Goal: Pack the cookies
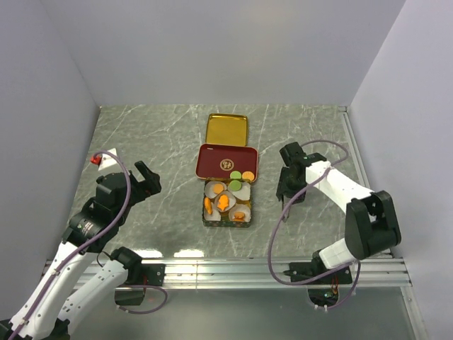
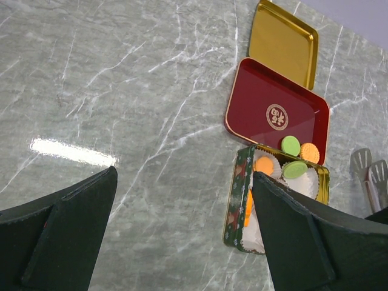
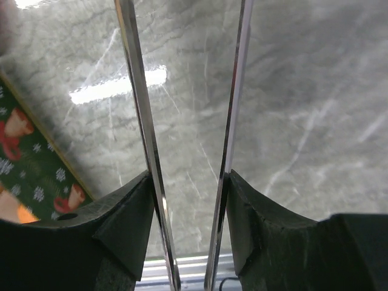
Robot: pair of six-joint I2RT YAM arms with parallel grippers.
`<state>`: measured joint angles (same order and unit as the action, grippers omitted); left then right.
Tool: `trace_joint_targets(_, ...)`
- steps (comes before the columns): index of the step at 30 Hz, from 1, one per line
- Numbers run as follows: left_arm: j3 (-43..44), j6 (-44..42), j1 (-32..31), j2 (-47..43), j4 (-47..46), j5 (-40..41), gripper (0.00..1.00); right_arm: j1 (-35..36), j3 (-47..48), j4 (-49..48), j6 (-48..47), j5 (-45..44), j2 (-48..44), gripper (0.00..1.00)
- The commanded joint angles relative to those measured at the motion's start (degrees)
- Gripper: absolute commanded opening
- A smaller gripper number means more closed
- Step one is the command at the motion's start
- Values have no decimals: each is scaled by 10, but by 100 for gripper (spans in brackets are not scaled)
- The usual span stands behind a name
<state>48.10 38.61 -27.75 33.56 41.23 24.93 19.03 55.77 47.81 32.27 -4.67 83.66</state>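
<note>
The cookies (image 1: 224, 203) lie in white paper cups inside a green patterned tin (image 1: 206, 219): an orange round, a green one (image 2: 295, 169) and several orange shaped pieces. A green cookie (image 2: 290, 145) and an orange one (image 2: 310, 152) sit at the near right corner of the red lid (image 2: 276, 112). My left gripper (image 2: 183, 176) hangs open and empty left of the tin (image 2: 239, 200). To the right of the tin, my right gripper (image 3: 188, 179) is shut on metal tongs (image 3: 136, 91), whose two blades run between its fingers. The tong tips (image 2: 367, 167) show right of the tin.
A gold tray (image 1: 226, 129) lies behind the red lid (image 1: 223, 157) on the marble table. The tin's wall (image 3: 36, 176) shows at the left of the right wrist view. Grey walls close in the table's left, back and right sides.
</note>
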Motion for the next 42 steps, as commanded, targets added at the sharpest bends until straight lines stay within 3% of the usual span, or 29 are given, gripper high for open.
trace_joint_targets(1, 5, -2, -1, 5, -12, 5, 99, -5, -17, -52, 2, 32, 28, 55)
trace_joint_targets(18, 4, -9, 0, 24, -19, -7, 99, -5, -44, -108, 38, 53, 139, 64)
trace_joint_targets(28, 4, -13, 0, 26, -21, -13, 100, -5, -41, -81, 51, 26, 99, 76)
trace_joint_targets(29, 4, -13, -1, 24, -21, -14, 100, -5, -36, -72, 52, 21, 95, 83)
trace_joint_targets(30, 3, -13, 0, 21, -22, -14, 99, -5, -33, -68, 53, 19, 90, 96)
trace_joint_targets(42, 2, -13, 0, 4, -22, -12, 99, 4, 55, 38, 52, -40, -6, 99)
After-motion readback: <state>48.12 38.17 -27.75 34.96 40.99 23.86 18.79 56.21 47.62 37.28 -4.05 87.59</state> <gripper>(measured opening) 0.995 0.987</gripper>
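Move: The right hand still holds the tongs; the clear patch of table they are going to lies straight below the hand, about 6 cm down and 1 cm to the left. The cookie tin stands some 19 cm to this hand's left and 2 cm back, and the red tray about 20 cm left and 11 cm ahead. From the idle left hand, that patch is roughly 40 cm to the right, 2 cm ahead and 23 cm below. Down about 5 cm, drifting a little left and back, the right hand lowers the held tongs to the bare table beside the tin while the fingertips tilt some 8 degrees in towards the base. It stays low as the fingers spread from half open to fully open, letting go of the tongs, then lifts nearly 4 cm over them with the fingers still wide. ##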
